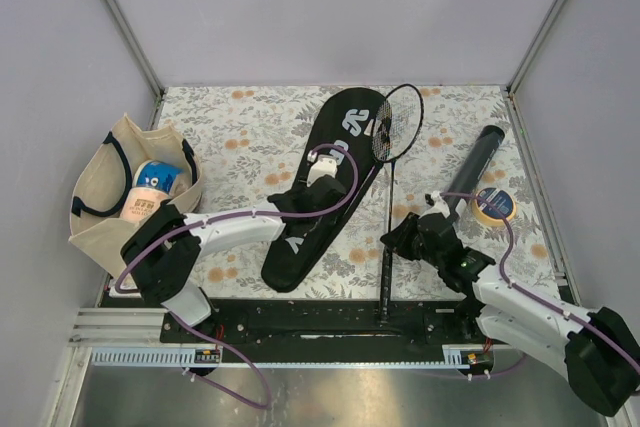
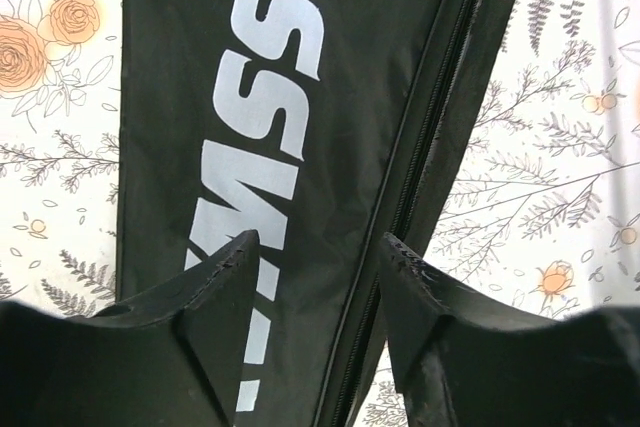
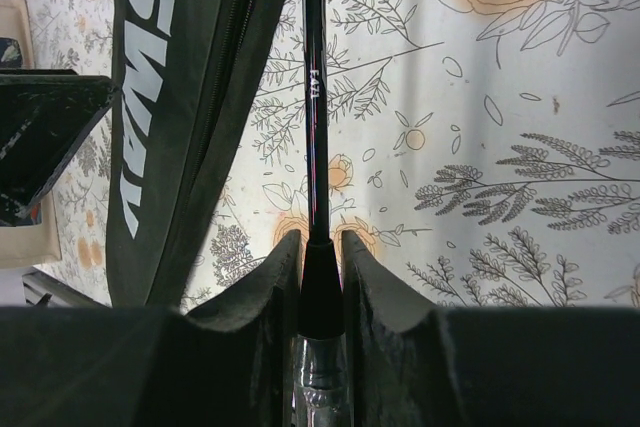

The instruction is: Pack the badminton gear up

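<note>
A black racquet-shaped cover (image 1: 300, 247) with white lettering lies slantwise mid-table, its zip edge facing right. My left gripper (image 1: 330, 172) hovers over its middle, open; in the left wrist view the cover (image 2: 330, 97) and its zip run between the spread fingertips (image 2: 235, 257), which hold nothing. A thin black racquet (image 1: 397, 122) lies just right of the cover, head resting on the cover's top end. My right gripper (image 1: 392, 239) is shut on the racquet (image 3: 313, 97) where shaft meets handle. A long black tube (image 1: 480, 162) lies at the right.
A beige tote bag (image 1: 110, 207) with dark handles stands at the left edge, with a white-and-orange container inside. A tape roll with a blue centre (image 1: 493, 204) lies beside the tube. The table wears a floral cloth (image 1: 250, 137), and walls close it in on three sides.
</note>
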`<state>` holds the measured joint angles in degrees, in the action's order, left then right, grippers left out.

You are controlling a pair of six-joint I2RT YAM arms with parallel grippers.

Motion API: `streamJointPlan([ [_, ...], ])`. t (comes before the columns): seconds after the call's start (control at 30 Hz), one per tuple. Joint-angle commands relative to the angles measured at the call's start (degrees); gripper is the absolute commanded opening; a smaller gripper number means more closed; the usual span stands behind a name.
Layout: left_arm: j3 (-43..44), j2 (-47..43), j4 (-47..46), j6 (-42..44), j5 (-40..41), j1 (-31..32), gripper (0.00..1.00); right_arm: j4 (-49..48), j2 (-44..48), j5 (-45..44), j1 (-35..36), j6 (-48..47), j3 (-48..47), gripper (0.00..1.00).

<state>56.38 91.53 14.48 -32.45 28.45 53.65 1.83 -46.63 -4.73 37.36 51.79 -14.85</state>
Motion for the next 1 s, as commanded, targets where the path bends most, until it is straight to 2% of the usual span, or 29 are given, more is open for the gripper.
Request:
streamJointPlan([
  [0.0,-1.53,-2.93,-0.68,3.61,-0.57,-0.03,0.55,-7.36,-4.25,2.62,-0.19,-1.43,-1.93,0.00],
  [0.2,-0.22,0.75,0.46,8.80,-6.20,-0.03,0.55,-5.53,-1.10,3.15,-0.19,0.24,-2.90,0.00],
  [0.57,4.52,9.80,0.99,12.58,-8.14,0.05,0.55,4.23,10.68,0.34,-0.19,0.42,-3.25,0.00],
  [0.83,5.32,12.09,1.60,13.81,-7.88,1.55,0.59,6.26,13.67,-0.89,-0.19,-0.20,-3.43,0.00],
  [0.97,5.32,13.67,1.95,13.38,-6.83,1.81,0.55,6.26,14.11,-1.33,-0.19,-0.02,-3.25,0.00],
])
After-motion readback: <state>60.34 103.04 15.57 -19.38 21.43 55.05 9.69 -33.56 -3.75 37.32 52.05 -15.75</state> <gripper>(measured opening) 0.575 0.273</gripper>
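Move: The racket bag's long zip edge lies almost under the left hand, about 2 cm to its right and 7 cm below, with the held racket's head some 29 cm ahead and 23 cm to the right. From the right hand, which already grips the racket at the top of its handle, that stretch of zip is roughly 19 cm left, 7 cm ahead and 6 cm below; the shuttle tube lies about 25 cm right and 25 cm ahead. Downward about 6 cm goes the left hand, onto the racket bag's zip edge, easing a little back and to the right while turning some 15 degrees clockwise; its fingers stay about half open and end astride the zip. The right hand keeps its grip on the racket, dips slightly leftward, then lifts it to about 3.5 cm above where it began. ##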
